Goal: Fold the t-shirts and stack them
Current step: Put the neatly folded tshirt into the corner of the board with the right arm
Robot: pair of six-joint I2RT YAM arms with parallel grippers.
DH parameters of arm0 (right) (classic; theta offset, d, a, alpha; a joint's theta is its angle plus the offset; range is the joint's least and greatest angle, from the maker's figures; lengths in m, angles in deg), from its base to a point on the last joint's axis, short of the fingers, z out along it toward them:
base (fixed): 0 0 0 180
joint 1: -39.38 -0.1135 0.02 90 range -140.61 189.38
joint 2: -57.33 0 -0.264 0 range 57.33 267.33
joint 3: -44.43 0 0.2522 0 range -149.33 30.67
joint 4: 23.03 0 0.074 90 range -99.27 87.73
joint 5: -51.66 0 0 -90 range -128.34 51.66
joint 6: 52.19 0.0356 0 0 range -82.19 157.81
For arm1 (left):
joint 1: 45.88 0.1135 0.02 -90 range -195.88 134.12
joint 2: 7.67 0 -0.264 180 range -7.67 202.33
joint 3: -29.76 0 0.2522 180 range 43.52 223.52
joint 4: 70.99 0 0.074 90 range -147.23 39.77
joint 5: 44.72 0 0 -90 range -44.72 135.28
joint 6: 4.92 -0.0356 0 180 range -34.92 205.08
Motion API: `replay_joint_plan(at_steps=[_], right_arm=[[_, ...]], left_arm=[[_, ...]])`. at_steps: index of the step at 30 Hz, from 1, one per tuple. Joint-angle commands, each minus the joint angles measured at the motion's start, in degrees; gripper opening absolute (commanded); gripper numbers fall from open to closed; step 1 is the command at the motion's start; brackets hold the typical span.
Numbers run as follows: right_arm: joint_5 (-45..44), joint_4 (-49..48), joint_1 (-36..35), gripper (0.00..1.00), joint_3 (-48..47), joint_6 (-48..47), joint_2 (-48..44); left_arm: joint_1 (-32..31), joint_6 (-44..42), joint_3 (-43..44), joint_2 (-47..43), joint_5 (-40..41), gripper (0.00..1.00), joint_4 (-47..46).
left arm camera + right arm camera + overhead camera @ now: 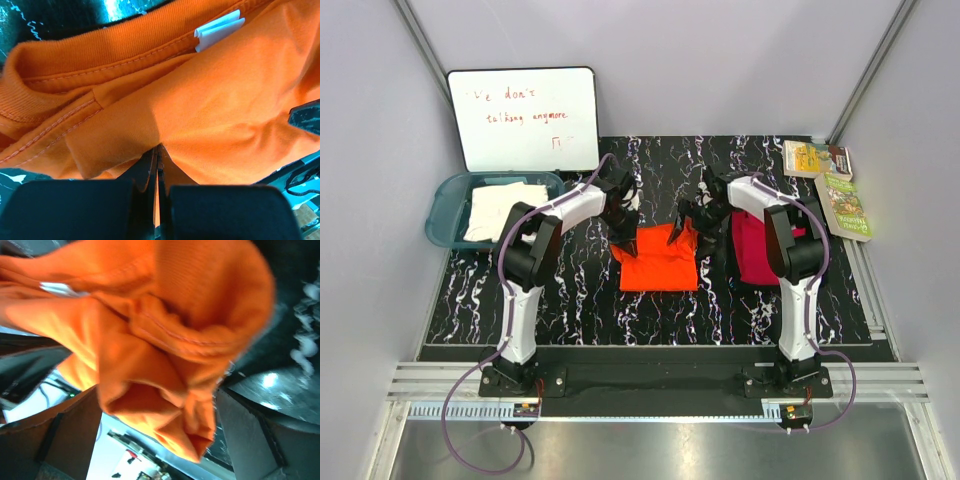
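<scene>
The orange t-shirt (pixel 658 262) lies partly folded in the middle of the black marbled mat, its far edge lifted. My left gripper (pixel 623 222) is shut on a pinch of its fabric near the collar (pixel 159 150), where a white label (pixel 217 29) shows. My right gripper (pixel 692 225) is at the shirt's far right corner. Its jaws stand wide open, with a bunched orange fold (pixel 150 340) hanging loose between the fingers (pixel 245 430). The magenta-pink t-shirt (pixel 752 250) lies folded on the right under the right arm. The cream-white t-shirt (pixel 500 208) rests in the tub.
A teal tub (pixel 445 200) sits at the left rear beside the mat. A whiteboard (pixel 525 118) leans on the back wall. Colourful booklets (pixel 845 205) lie at the right rear edge. Both arm bases stand on the near rail.
</scene>
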Motion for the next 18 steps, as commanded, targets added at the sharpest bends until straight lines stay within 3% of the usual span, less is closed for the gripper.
replay_joint_plan(at_steps=[1,2,5,7,9,14,15,16,17,18], right_arm=[[0.4,-10.0,-1.7,0.97,0.0,1.1,4.7],[0.7,-10.0,-2.6,0.95,-1.0,0.9,5.6],[2.1,-9.6,-3.8,0.75,-4.3,1.1,7.7],[2.2,-8.9,-4.1,0.34,-5.6,1.8,8.2],[0.1,-7.4,-4.0,0.02,-5.5,2.3,7.2],[-11.7,0.4,-4.0,0.00,-6.7,-2.2,1.4],[-13.1,2.5,-3.9,0.00,-6.8,-4.0,0.3],[-15.2,3.5,-3.8,0.00,-6.8,-5.0,-2.1],[-16.3,4.5,-3.8,0.00,-7.0,-5.8,-3.4],[-17.6,6.4,-3.8,0.00,-7.3,-7.3,-4.4]], left_arm=[[-0.1,-1.7,0.9,1.0,1.0,0.00,0.2],[-0.1,-1.8,0.7,0.9,1.2,0.00,0.3],[-0.1,-2.0,0.6,0.7,1.1,0.00,0.3],[-0.1,-2.1,0.5,0.7,1.1,0.00,0.4],[-0.1,-2.1,0.4,0.5,1.4,0.00,0.4],[-0.1,-2.5,0.6,-0.5,1.1,0.01,0.6],[-0.1,-2.6,0.8,-0.8,1.2,0.09,0.9],[-0.2,-2.8,1.0,-1.2,1.3,0.27,1.0],[-0.1,-2.8,1.1,-2.1,1.7,0.65,1.2],[-0.1,-3.0,1.3,-2.9,2.0,0.81,1.7]])
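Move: The right gripper is open at the far right end of the folded orange t-shirt, whose middle lies some 7 cm to its left, 3 cm nearer the base and about 2 cm lower. From the right hand, the magenta t-shirt stands about 19 cm right and 2 cm back. The left gripper, shut on the far left part of the orange t-shirt, has that t-shirt's middle about 6 cm right, 2 cm back and 2 cm below. Sweep the open right gripper about 4 cm left and 2 cm forward along the far side of the orange t-shirt towards the left gripper, dipping slightly, and close the fingers on the bunched cloth. Then, keeping that pinch, draw back 2 cm to the right and ease up a little. Hold the left gripper still, and open its fingers halfway at the very end. ##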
